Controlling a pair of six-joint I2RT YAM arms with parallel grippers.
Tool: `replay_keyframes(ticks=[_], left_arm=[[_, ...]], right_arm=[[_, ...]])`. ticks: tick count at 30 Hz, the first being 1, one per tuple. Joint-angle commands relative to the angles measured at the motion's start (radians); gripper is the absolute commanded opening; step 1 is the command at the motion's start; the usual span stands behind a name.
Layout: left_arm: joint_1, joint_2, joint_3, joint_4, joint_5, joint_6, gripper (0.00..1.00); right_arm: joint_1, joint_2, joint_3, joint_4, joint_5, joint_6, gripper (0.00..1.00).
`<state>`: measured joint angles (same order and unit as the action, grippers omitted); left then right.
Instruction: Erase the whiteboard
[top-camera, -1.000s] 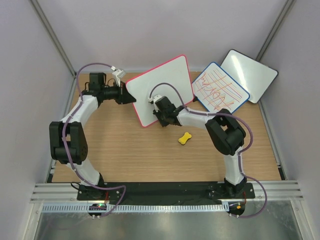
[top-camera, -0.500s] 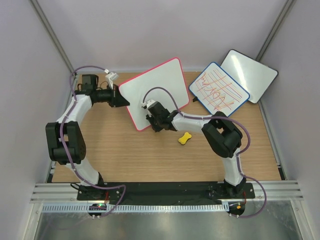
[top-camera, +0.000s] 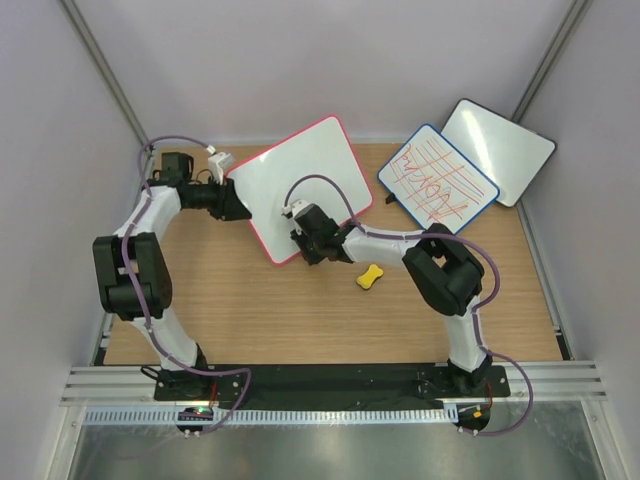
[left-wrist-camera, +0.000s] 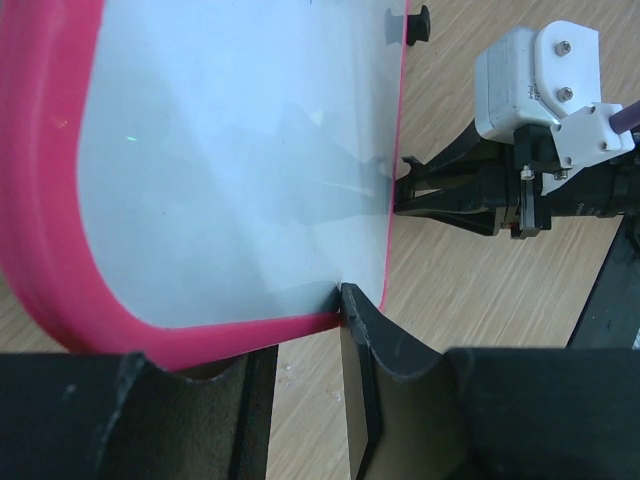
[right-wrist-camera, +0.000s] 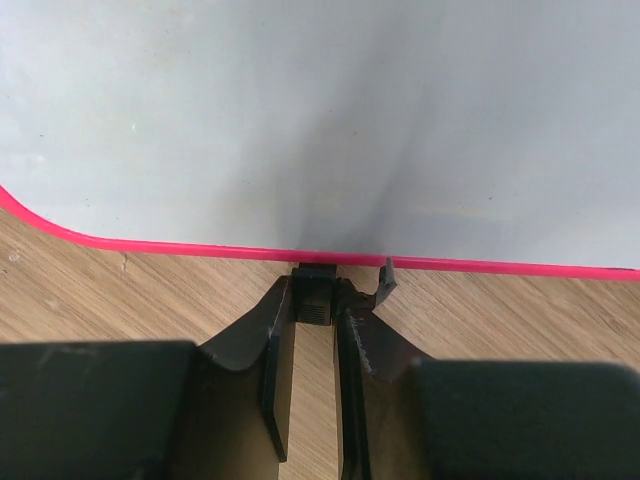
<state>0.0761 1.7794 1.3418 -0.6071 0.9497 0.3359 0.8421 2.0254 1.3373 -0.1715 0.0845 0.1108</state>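
The whiteboard, red-pink framed with a clean white face, lies at the back middle of the table. In the right wrist view its lower frame edge runs across above my fingers. My right gripper is shut on a small black foot under that edge. My left gripper sits at the board's left corner with its jaws parted. The pink frame crosses just above the gap, and wood shows between the fingers.
A yellow bone-shaped eraser lies on the wood just right of my right gripper. A blue-framed board with red lines and a blank black-framed board lie at the back right. The right arm's wrist shows beside the board.
The whiteboard has slid left and turned a little. Both arms moved left with it. My left jaws, shut before, have now parted.
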Motion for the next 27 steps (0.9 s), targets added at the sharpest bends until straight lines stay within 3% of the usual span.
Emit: replay_keyframes(ticks=[1, 12, 14, 17, 18, 19, 24, 27], left_arm=[[-0.012, -0.014, 0.003, -0.011, -0.006, 0.072, 0.3], [-0.013, -0.055, -0.015, 0.01, 0.0, 0.086, 0.71], [-0.012, -0.063, -0.02, 0.013, -0.002, 0.083, 0.74], [-0.012, -0.089, -0.035, 0.018, -0.031, 0.077, 0.87], [-0.012, -0.104, -0.039, 0.029, -0.069, 0.074, 0.99], [-0.012, -0.116, -0.049, 0.035, -0.089, 0.069, 1.0], [-0.012, -0.189, -0.107, 0.061, -0.221, 0.046, 1.0], [-0.012, -0.228, -0.127, 0.04, -0.252, 0.051, 1.0]], right_arm=[[0.032, 0.033, 0.023, 0.081, -0.095, 0.041, 0.01], [0.032, 0.05, 0.019, 0.095, -0.091, 0.052, 0.01], [0.032, 0.053, 0.019, 0.098, -0.091, 0.052, 0.01], [0.032, 0.058, 0.019, 0.099, -0.089, 0.058, 0.01], [0.031, 0.058, 0.017, 0.099, -0.089, 0.062, 0.01], [0.031, 0.056, 0.017, 0.099, -0.089, 0.064, 0.02], [0.032, 0.05, 0.014, 0.095, -0.055, 0.072, 0.38], [0.032, 0.032, 0.002, 0.096, -0.046, 0.078, 0.49]])
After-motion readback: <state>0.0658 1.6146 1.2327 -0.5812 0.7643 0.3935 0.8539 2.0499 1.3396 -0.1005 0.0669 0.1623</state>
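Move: The whiteboard's left short edge is still between my left hand's part-open fingers; the board's middle lies about 12 cm to that hand's right, 5 cm ahead and some 5 cm lower, the black foot on its near edge 12 cm right, 6 cm back and 10 cm below. My right fingers hold that foot, the whiteboard's middle being about 12 cm ahead, barely higher. From that hand the yellow eraser lies 14 cm right, 6 cm back. I keep my left hand almost in place, sinking barely half a centimetre, while I spread its fingers wide to let go of the whiteboard's left edge; then I draw it off about 2 cm to the left and a little back, rolling some 10 degrees. My right hand keeps its grip on the black foot, edges about 2 cm left near the table, and finally starts to part its fingers around the foot. ##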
